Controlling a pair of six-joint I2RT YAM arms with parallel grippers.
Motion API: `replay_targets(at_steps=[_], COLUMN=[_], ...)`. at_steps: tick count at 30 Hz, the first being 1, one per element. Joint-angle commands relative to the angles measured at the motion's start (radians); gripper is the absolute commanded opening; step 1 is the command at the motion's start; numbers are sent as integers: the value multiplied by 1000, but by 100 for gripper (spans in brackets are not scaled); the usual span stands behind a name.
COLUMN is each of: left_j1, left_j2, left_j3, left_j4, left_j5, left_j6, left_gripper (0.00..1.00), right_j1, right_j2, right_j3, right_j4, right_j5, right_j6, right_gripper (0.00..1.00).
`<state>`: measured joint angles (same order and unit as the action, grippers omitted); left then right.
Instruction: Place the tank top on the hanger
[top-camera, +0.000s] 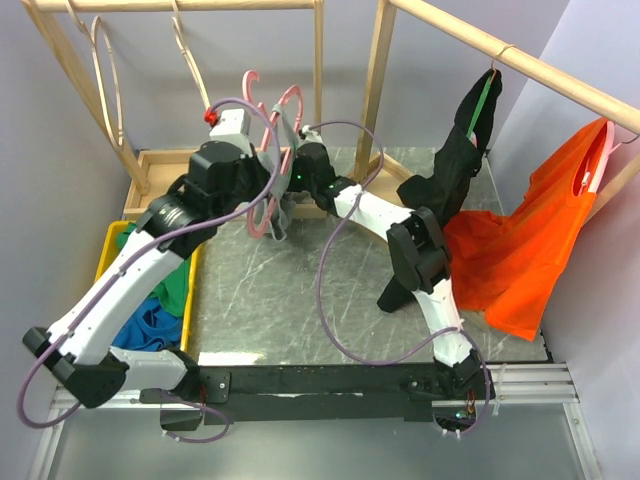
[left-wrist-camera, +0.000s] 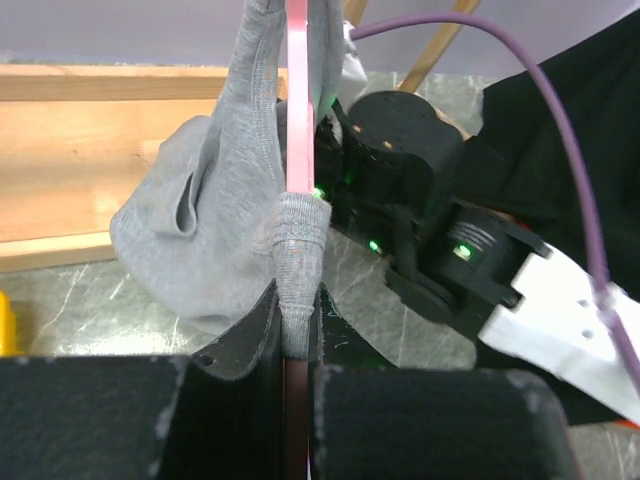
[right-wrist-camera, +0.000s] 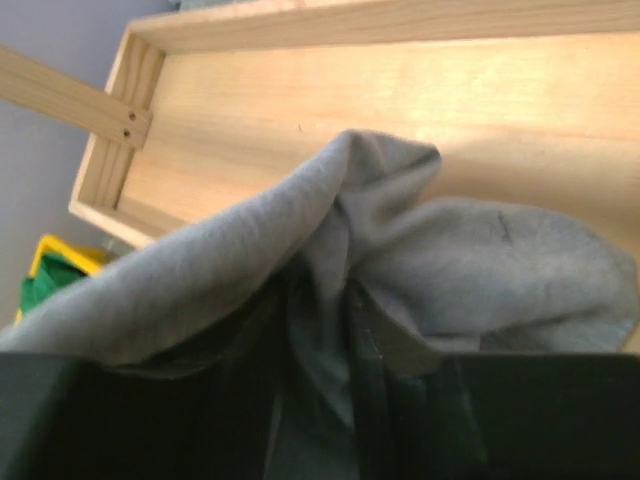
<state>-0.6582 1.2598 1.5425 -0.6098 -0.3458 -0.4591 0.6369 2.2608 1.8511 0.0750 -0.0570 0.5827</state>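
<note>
The pink hanger (top-camera: 289, 101) is held up at the middle back, its bar (left-wrist-camera: 298, 110) running straight up in the left wrist view. The grey tank top (left-wrist-camera: 200, 225) hangs from it, with one strap (left-wrist-camera: 298, 250) wrapped around the bar. My left gripper (left-wrist-camera: 298, 330) is shut on the bar and the strap together. Just right of it, my right gripper (right-wrist-camera: 322, 330) has its jaws slightly apart, and a loose fold of the tank top (right-wrist-camera: 480, 260) lies between the fingers. From above, the grey cloth (top-camera: 280, 215) dangles below both grippers.
A wooden rack with a tray base (top-camera: 160, 165) stands behind, bearing pale cream hangers (top-camera: 105, 70). A yellow bin (top-camera: 112, 240) of green and blue clothes sits at the left. On the right rail hang a black garment (top-camera: 450, 180) and an orange garment (top-camera: 530, 240).
</note>
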Motion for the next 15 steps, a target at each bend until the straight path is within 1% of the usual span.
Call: replay_targets(at_steps=[1,2,3,5,6,7,9,14,15], left_j1=[26,34,40,58,63,68,71,74,77], left_j2=[32,36,44,46,56,62,84,105,124], left_j3=[47,48,50,53,60,82,126,179,207], left_j4=[97,102,102,113,110,104,75,65,52], left_j5=[-18,-13,2,10,8,5,-4,-16,-19], left_j6=[-20,-19,-19,-15,-9,-4,16,63,82], left_gripper=[2,1,1,1,1,1,1,1,1], right_j1=[-2,-2,0,0,-2,0,-2,0,-2], right_j2=[-142,-185,-207,-268,-286,-303,-343,-427,-441], right_j3=[-52,-103,-130,-206,-232,-271,-300,-411,-427], right_j4=[55,72,87,129,143,161,169,206,210], right_j5=[-32,-46,-59,-61,-64,-67,-66,-76,-75], right_j6=[2,5,14,25,32,37,52,88,92], right_gripper=[43,45,53,57,63,65,68,69,69])
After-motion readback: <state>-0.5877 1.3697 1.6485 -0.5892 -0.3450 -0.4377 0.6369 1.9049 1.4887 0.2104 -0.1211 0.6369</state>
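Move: The left hand grips the pink hanger; the rack's rail has its middle about 20 cm ahead, 10 cm left and 20 cm above. A cream hanger hangs some 20 cm ahead, 10 cm left and 10 cm up. The right hand's part-open fingers are in the tank top's lower cloth, its middle some 6 cm back, 4 cm left and 8 cm up; the wooden tray's middle lies 2 cm ahead, 16 cm left, 15 cm below. Right fingers spread off the cloth, rising 8 cm and backing; left carries hanger 4 cm forward towards rail. ##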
